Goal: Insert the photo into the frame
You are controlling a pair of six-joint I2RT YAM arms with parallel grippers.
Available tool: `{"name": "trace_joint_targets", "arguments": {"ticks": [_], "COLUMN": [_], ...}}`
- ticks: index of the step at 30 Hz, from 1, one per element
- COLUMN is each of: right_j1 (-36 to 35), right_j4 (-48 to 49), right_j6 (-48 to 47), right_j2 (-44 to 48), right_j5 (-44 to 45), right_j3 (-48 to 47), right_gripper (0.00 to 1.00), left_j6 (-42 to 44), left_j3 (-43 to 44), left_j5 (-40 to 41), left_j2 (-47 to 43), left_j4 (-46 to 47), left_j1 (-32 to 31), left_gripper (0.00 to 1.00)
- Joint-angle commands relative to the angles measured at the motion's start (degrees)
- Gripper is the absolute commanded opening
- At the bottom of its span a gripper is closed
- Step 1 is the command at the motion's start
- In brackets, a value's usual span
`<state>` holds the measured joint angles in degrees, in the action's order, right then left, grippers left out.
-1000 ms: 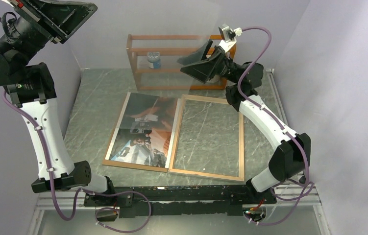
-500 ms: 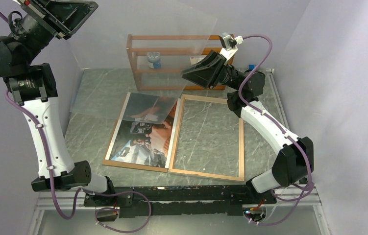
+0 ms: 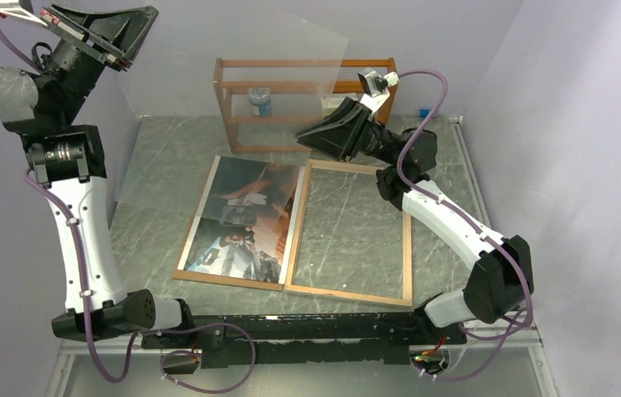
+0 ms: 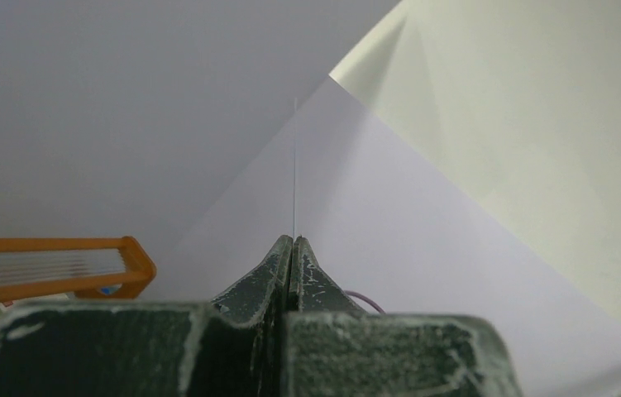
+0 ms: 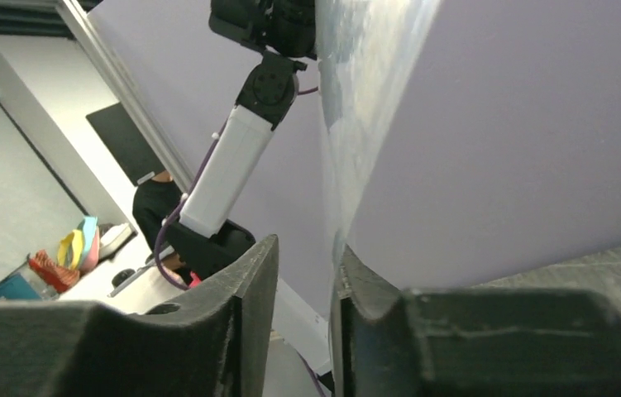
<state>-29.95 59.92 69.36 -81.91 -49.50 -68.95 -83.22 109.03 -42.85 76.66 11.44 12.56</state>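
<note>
The frame (image 3: 410, 240) lies flat on the table at centre right, its wood-coloured rim up and the table showing through it. To its left the photo (image 3: 245, 217) lies on a flat brown backing board (image 3: 207, 278). A clear pane (image 3: 191, 99) hangs tilted in the air above the back of the table. My left gripper (image 3: 127, 63) is high at the top left, shut on the pane's edge (image 4: 293, 165). My right gripper (image 3: 303, 134) reaches the pane's right side. Its jaws stand apart around the pane (image 5: 348, 124), which rests against one finger (image 5: 352, 273).
An orange wooden shelf rack (image 3: 307, 70) stands at the back of the table with a small blue-and-white jar (image 3: 260, 101) on it. It also shows at the left of the left wrist view, shelf rack (image 4: 50, 269). Grey-violet walls close in the table's back and sides.
My left arm has swung, turning its gripper and the pane with it. My right gripper has moved slightly toward the front along the pane's right side, and its jaws have narrowed.
</note>
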Motion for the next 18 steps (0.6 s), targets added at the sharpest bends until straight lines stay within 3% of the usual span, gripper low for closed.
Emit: {"name": "trace_joint_targets", "arguments": {"ticks": [1,5,9,10,11,13,14,16,18], "right_j1": [-0.01,-0.31,-0.27,-0.14,-0.04,0.48,0.88,1.71,2.36], "right_j4": [1.72,-0.06,-3.16,-4.77,-6.94,-15.13,-19.63,-33.12,-42.74], "right_j6": [0.91,1.07,1.57,1.38,0.96,-1.1,-2.48,-4.86,-5.66], "right_j2": [1.94,1.93,1.89,2.04,2.55,4.03,5.03,7.14,9.2], "right_j5": [3.89,5.05,5.63,5.53,5.39,6.04,6.6,8.68,10.6], "right_j3": [1.96,2.51,2.5,2.51,2.45,2.46,2.56,2.97,4.17], "right_gripper": [0.28,0.19,0.0,0.0,0.0,0.0,0.0,0.0,0.0], "left_j6": [3.52,2.76,3.51,4.39,5.75,9.15,11.67,19.95,25.1], "left_j3": [-2.35,-6.51,-7.03,-7.51,-8.32,-10.53,-11.47,-12.16,-14.0], "left_j5": [7.82,10.86,9.57,9.43,9.53,10.32,10.82,12.56,14.71], "left_j2": [-3.54,-5.12,-4.72,-5.1,-5.52,-6.78,-7.39,-8.44,-9.27], "left_j4": [-1.07,0.43,-1.35,-2.55,-4.58,-10.22,-13.76,-24.8,-34.85], "left_j1": [-0.08,-0.03,-0.08,-0.07,-0.07,-0.08,-0.08,-0.07,-0.07], "left_gripper": [0.02,0.02,0.03,0.08,0.22,0.65,0.77,0.93,0.94]}}
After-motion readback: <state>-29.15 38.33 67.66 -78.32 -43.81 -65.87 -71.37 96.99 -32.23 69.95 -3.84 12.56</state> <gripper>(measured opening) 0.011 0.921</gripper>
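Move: The clear sheet is held up in the air between both hands; its middle lies about 11 cm to the left hand's right, 3 cm back and 9 cm below. From the right hand, whose part-open fingers straddle its near-right edge, that middle is some 9 cm left, 3 cm ahead and 10 cm up. Some 48 cm below the right hand, the photo lies about 5 cm ahead and 14 cm left, the empty frame 2 cm ahead and 11 cm right. The clear sheet is passed over to the right hand, which shuts its fingers on the edge while the left still pinches it, then carries it about 4 cm down and 3 cm forward, rolling some 20 degrees. Once that grip is shut, the left hand opens wide and lets go, sinking about 7 cm while drifting forward and left as its wrist tips down and turns counter-clockwise. ##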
